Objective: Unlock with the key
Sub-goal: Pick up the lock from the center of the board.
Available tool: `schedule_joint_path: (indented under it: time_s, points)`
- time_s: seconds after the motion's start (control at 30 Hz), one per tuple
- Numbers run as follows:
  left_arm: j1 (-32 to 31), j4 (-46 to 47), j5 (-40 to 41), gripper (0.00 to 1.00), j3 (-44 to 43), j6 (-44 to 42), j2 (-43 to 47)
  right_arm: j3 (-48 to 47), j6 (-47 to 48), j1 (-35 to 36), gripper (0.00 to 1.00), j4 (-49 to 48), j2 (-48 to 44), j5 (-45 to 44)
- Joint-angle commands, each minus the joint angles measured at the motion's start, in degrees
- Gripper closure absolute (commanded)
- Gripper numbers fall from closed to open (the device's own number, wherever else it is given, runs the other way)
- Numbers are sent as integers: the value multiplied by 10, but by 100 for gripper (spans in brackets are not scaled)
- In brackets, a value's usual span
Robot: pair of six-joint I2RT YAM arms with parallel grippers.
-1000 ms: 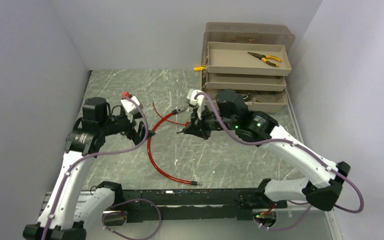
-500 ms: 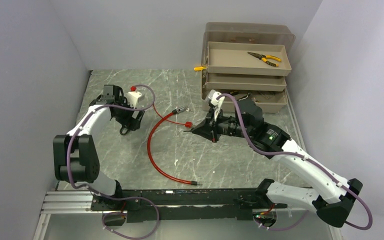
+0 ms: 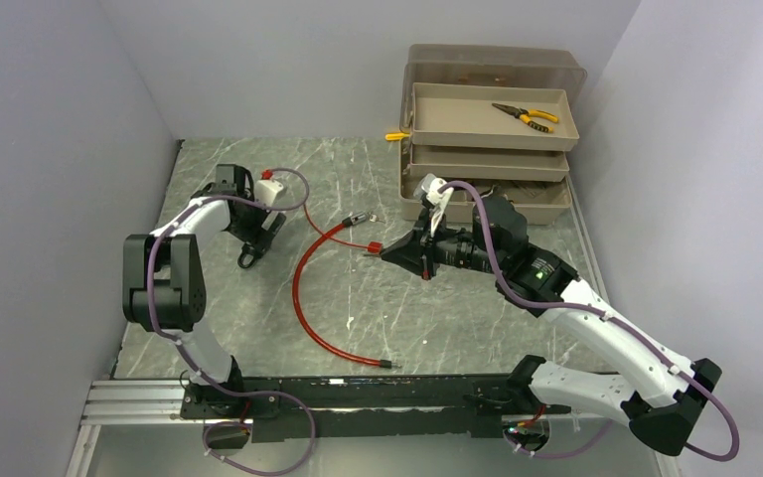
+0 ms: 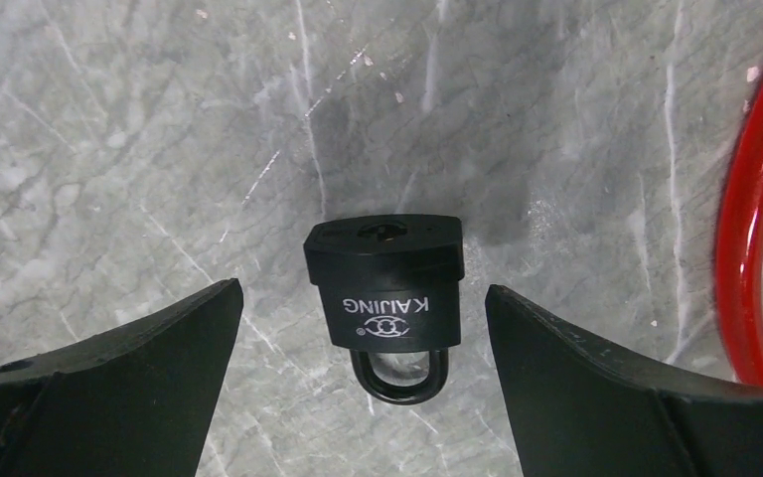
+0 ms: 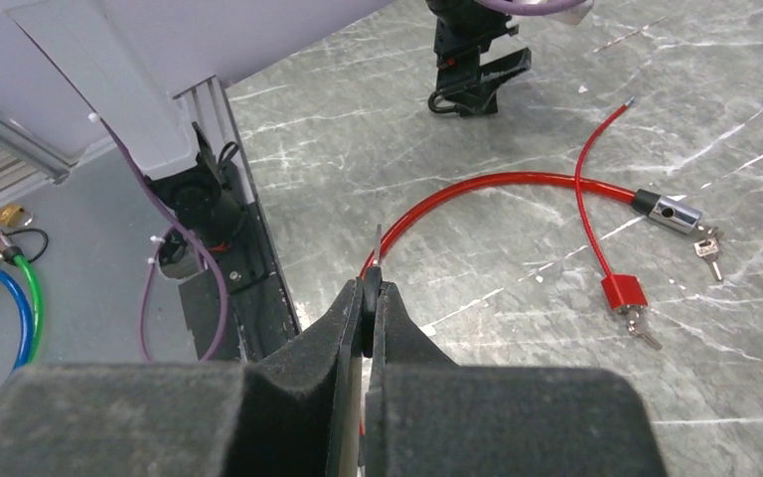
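A black padlock (image 4: 385,283) lies flat on the marble table (image 4: 109,129), keyhole end toward the camera and shackle closed. My left gripper (image 4: 363,290) hangs open over it, one finger on each side and neither touching. From above, the padlock (image 3: 248,260) shows just below the left gripper (image 3: 255,246). My right gripper (image 5: 369,290) is shut on a key (image 5: 377,243): its black head sits between the pads and the thin blade sticks out past the tips. The right gripper (image 3: 387,252) hovers mid-table, pointing left.
A red cable lock (image 3: 300,288) loops across the table's middle, with a small red padlock (image 5: 623,291) and loose keys (image 5: 707,244) near its end. A beige tiered toolbox (image 3: 487,159) holding pliers (image 3: 525,115) stands at the back right.
The left arm has lowered toward the table, and its open gripper now hangs over the black padlock. The right gripper shifted slightly right, still holding the key.
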State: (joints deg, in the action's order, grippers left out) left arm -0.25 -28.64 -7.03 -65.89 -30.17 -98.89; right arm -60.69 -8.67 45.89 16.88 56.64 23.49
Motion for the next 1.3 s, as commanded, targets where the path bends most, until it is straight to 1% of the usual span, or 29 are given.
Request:
schedule_joint_path:
  time_s: [0.0,0.07,0.23,0.33,0.4,0.5,0.6,0.7,0.83,0.97,1.03,1.13,1.2,1.27]
  points:
    - [0,-14,-18,1,-7,-11,-12,-4,-13,-4,100,-41,2,16]
    - [0,-13,-24,3,-4,-17,-17,-6,-15,-4,100,-43,4,16]
    - [0,-18,-39,15,-5,-19,-36,-7,-20,-5,100,-49,6,19]
    - [0,-13,-39,18,0,-22,-46,-9,-20,-5,100,-50,8,21]
    - [0,-10,-43,23,7,-28,-47,-11,-19,-5,100,-50,8,22]
    - [0,-13,-46,32,11,-39,-53,-11,-17,-5,100,-48,8,19]
    - [-1,-13,-61,49,18,-49,-40,-8,-20,-5,100,-50,6,19]
    - [-6,-15,-94,60,42,-75,-9,-5,-20,-5,100,-51,7,19]
    - [-16,-60,-144,69,65,-122,23,-7,-21,-6,100,-49,11,19]
    - [-30,-85,-181,82,106,-159,64,-4,-21,-6,100,-52,14,16]
    - [-37,-98,-199,89,122,-175,97,0,-23,-7,100,-54,14,16]
    - [-41,-129,-236,94,135,-205,161,2,-24,-11,100,-51,16,18]
    - [-43,-170,-254,97,135,-254,217,-1,-22,-13,100,-44,16,20]
    - [-47,-235,-275,100,120,-311,276,-5,-18,-16,100,-39,12,18]
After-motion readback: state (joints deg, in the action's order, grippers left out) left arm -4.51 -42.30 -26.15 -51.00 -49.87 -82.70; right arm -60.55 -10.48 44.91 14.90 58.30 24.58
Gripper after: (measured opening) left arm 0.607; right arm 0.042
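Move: The black padlock lies almost under the left hand's open fingers, about 1 cm back, 1 cm to the right and 4 cm below. From that hand, the nearest bend of the thick red cable is some 9 cm back and 11 cm right, and the thin red cable's free tip about 13 cm forward and 11 cm right, both roughly 5 cm down. From the right hand, the padlock is about 20 cm ahead, 30 cm left and 30 cm below. The left fingers pinch the black padlock's body from both sides, after the hand sinks about 3 cm over it, easing slightly back as they close. Keeping hold, the hand speeds back towards the robot some 11 cm and about 6 cm to the right, towards the thick cable's bend, low and level at first, then rising about 3 cm as it turns some 25 degrees clockwise. ##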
